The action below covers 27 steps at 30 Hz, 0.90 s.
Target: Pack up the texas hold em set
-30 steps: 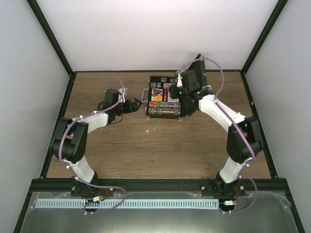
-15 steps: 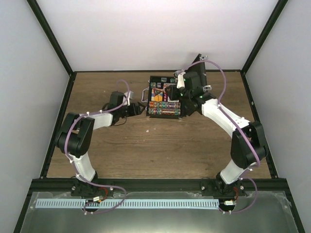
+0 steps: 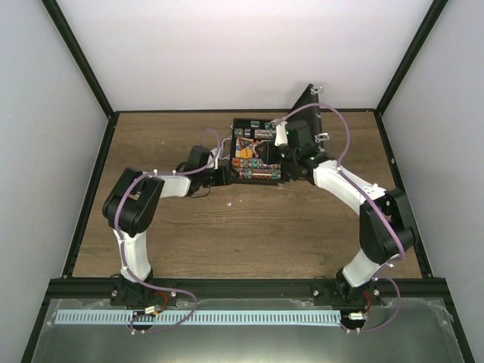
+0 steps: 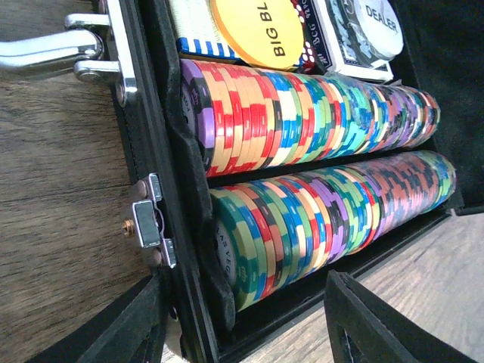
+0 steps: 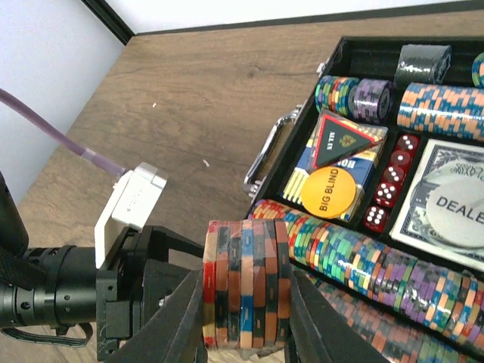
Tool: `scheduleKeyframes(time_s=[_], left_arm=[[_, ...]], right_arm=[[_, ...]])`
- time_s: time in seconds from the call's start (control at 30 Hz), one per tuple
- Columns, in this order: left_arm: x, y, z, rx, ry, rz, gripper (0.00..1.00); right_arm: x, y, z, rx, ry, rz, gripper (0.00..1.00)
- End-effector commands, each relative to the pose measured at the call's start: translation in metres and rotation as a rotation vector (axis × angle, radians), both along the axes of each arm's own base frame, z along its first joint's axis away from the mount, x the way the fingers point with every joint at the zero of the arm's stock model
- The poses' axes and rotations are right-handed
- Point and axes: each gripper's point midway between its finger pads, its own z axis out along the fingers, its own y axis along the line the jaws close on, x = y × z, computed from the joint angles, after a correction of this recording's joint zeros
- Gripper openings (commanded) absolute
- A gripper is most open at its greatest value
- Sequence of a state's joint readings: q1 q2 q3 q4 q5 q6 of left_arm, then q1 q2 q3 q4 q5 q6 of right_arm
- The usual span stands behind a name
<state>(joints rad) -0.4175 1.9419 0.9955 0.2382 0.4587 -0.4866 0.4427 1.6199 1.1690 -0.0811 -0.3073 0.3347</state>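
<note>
The texas hold em set's black briefcase (image 3: 255, 155) lies open, its lid (image 3: 308, 106) standing up at the right. Two long rows of multicoloured chips (image 4: 318, 113) fill its near side. My left gripper (image 4: 242, 333) is open and straddles the case's front left corner, one finger outside the wall by the latch (image 4: 147, 223), the other clear of the front wall. My right gripper (image 5: 246, 325) is shut on a short stack of chips (image 5: 246, 283) and holds it above the case's middle, to the right of and behind the left gripper (image 5: 144, 295).
Inside the case lie card decks, a yellow BIG BLIND button (image 5: 330, 193), a white DEALER button (image 5: 457, 208) and red dice (image 5: 389, 185). The silver handle (image 4: 45, 53) sticks out on the case's left side. Black frame rails edge the wooden table (image 3: 227, 227).
My left arm has reached right until its gripper sits at the case's corner, and its jaws have narrowed. The right gripper with the chip stack has shifted slightly left over the case.
</note>
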Motion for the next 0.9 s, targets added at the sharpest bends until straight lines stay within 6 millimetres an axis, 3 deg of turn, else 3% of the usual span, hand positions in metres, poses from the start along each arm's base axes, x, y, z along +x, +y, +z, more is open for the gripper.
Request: scheduleKeyframes(time_s=[0.0, 0.13, 0.3, 0.4, 0.5, 0.6, 0.73, 0.87], left_arm=[[-0.014, -0.027, 0.013, -0.002, -0.055, -0.068, 0.58], [-0.039, -0.053, 0.009, -0.013, -0.033, -0.122, 0.59], [-0.071, -0.091, 0.021, -0.024, -0.07, -0.19, 0.58], [-0.083, -0.105, 0.036, -0.054, -0.102, -0.23, 0.58], [-0.088, -0.101, 0.053, -0.068, -0.135, -0.232, 0.6], [-0.088, -0.076, 0.058, 0.003, -0.153, -0.177, 0.64], [-0.07, -0.013, 0.068, 0.124, -0.148, -0.025, 0.75], [-0.044, 0.06, 0.11, 0.191, -0.185, 0.111, 0.96]], right_arm=[[-0.006, -0.001, 0.034, 0.052, -0.095, 0.007, 0.01], [-0.007, -0.02, 0.035, -0.017, -0.133, -0.065, 0.01], [-0.009, -0.051, 0.027, -0.167, -0.158, -0.165, 0.01], [-0.009, -0.054, 0.024, -0.206, -0.169, -0.16, 0.01], [-0.002, -0.044, 0.026, -0.212, -0.184, -0.115, 0.01], [0.016, -0.032, 0.02, -0.247, -0.172, -0.072, 0.01], [0.046, -0.019, 0.0, -0.335, -0.139, -0.028, 0.01], [0.071, -0.011, -0.023, -0.486, -0.138, -0.01, 0.01]])
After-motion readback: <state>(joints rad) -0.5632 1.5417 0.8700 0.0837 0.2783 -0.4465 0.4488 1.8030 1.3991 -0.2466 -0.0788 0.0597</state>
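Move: The left fingers already straddle the poker case's near-left corner, with the case's middle about 11 cm ahead and 9 cm right. The right hand, holding a short chip stack, has the far chip row's gap roughly 16 cm ahead, 3 cm left and 15 cm below. At about the same depth below that hand, the big blind button lies some 10 cm ahead and 5 left, and the dealer button 11 ahead and 2 right. Left shoves case corner about 10 cm right and back, then opens, lifting; right swings chips right, then forward. ##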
